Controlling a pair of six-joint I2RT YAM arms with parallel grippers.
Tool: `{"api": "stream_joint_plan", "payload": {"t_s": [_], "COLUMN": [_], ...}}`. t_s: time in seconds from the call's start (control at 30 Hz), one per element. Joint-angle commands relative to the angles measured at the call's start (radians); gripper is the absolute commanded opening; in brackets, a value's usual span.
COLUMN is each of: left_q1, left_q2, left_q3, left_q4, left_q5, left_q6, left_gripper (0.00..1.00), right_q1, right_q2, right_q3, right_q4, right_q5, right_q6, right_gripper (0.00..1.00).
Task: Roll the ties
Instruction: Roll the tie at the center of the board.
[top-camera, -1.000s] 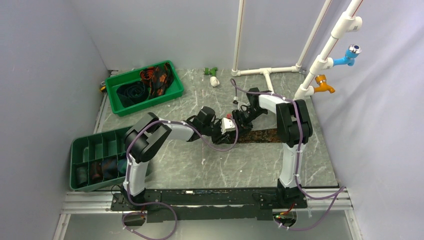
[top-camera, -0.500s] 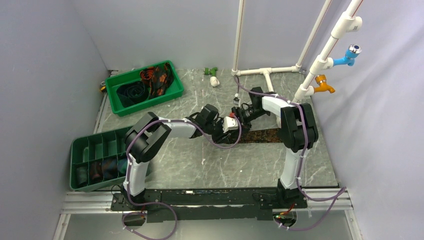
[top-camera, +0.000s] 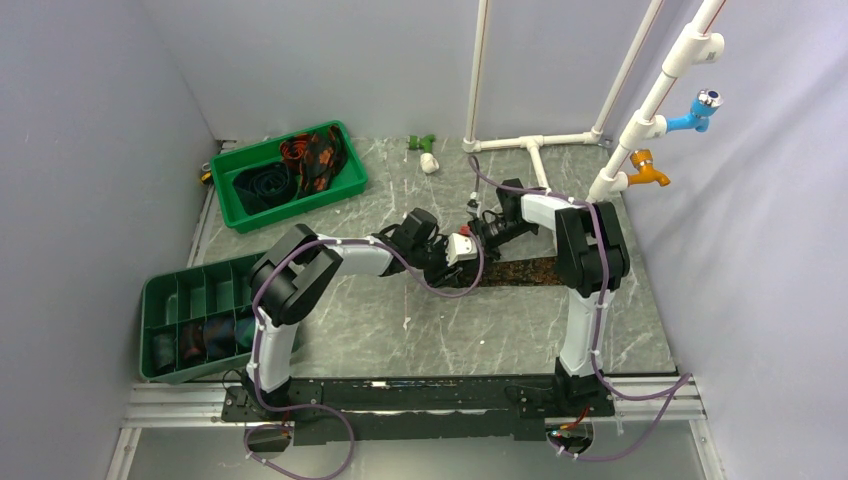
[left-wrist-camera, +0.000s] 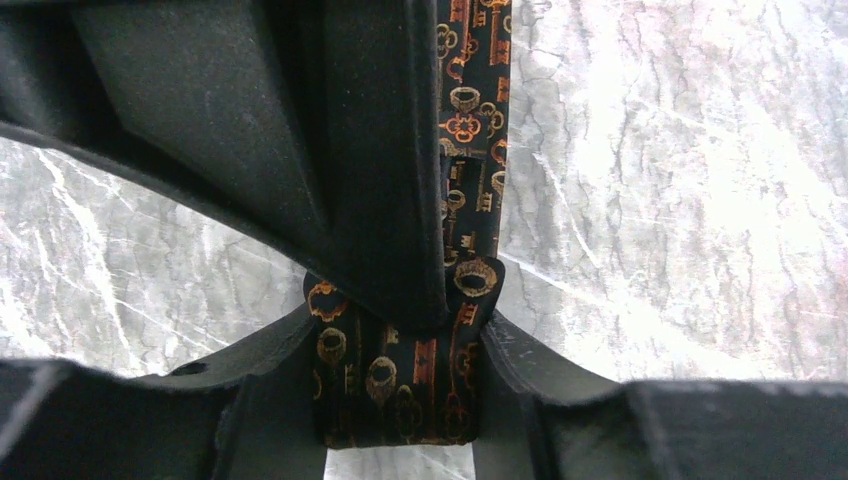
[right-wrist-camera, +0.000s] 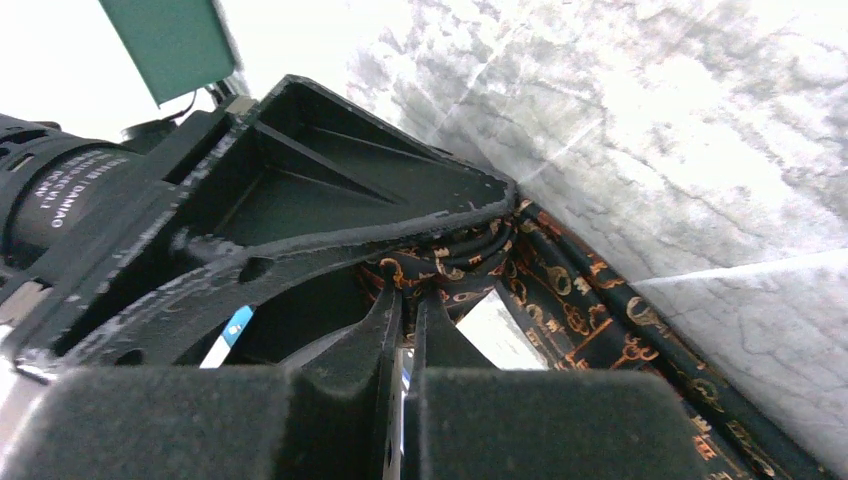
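Note:
A black tie (top-camera: 520, 268) with orange key print lies along the marble table, right of centre. Its rolled end (left-wrist-camera: 400, 385) sits between the fingers (left-wrist-camera: 525, 375) of my left gripper (left-wrist-camera: 400, 390), which is partly open around it, while the loose length (left-wrist-camera: 475, 100) runs away from the roll. My right gripper (right-wrist-camera: 405, 290) is shut, and its tips press into the folds of the tie (right-wrist-camera: 570, 305) by a white label (right-wrist-camera: 495, 330). In the top view the left gripper (top-camera: 462, 266) and the right gripper (top-camera: 472, 250) meet at the roll. More ties (top-camera: 305, 155) lie heaped in a tray.
A green tray (top-camera: 300, 207) stands at the back left. A green compartment tray (top-camera: 150, 330) at the left edge holds rolled ties (top-camera: 205, 338). White pipes (top-camera: 530, 143) with a blue tap (top-camera: 700, 105) and an orange tap (top-camera: 648, 168) rise at the back right. A small green-white fitting (top-camera: 425, 152) lies nearby.
The right arm has drawn its elbow in and its gripper has shifted slightly toward the front. The left gripper has stayed in place with the roll.

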Motion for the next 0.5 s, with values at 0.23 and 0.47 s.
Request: {"api": "stream_joint_plan", "payload": {"t_s": [0.23, 0.47], "left_q1": [0.001, 0.001], "left_q2": [0.042, 0.079], "left_q3": [-0.087, -0.043], "left_q4": [-0.067, 0.115], "left_q5": [0.029, 0.195], "left_q6": [0.073, 0.051], "left_gripper": [0.69, 0.71], "right_q1": [-0.040, -0.059], "right_q2": [0.088, 0.125], "right_q3": [-0.036, 0.026], "right_q4": [-0.025, -0.069], "right_q5": [0.256, 0.341], "right_q6": [-0.105, -0.120], "right_gripper": [0.00, 0.00]}}
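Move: The rolled part of the tie sits right at the left hand's point, between its fingers. From the right hand, whose shut fingertips are already on the roll, its middle lies about 1 cm to the left, level fore and aft, and 2 cm below. The unrolled flat strip runs off to the right: its middle is some 14 cm right of either hand, straight across, about 2 cm below the left hand and 4 cm below the right. Open the left fingers from about half to roughly three-quarters so they free the sides of the roll, easing that hand up half a centimetre and right about 1 cm. Keep the right fingers shut on the roll and draw them about 3 cm to the right and 2 cm down, along the flat strip towards the table, with only a slight tilt. ##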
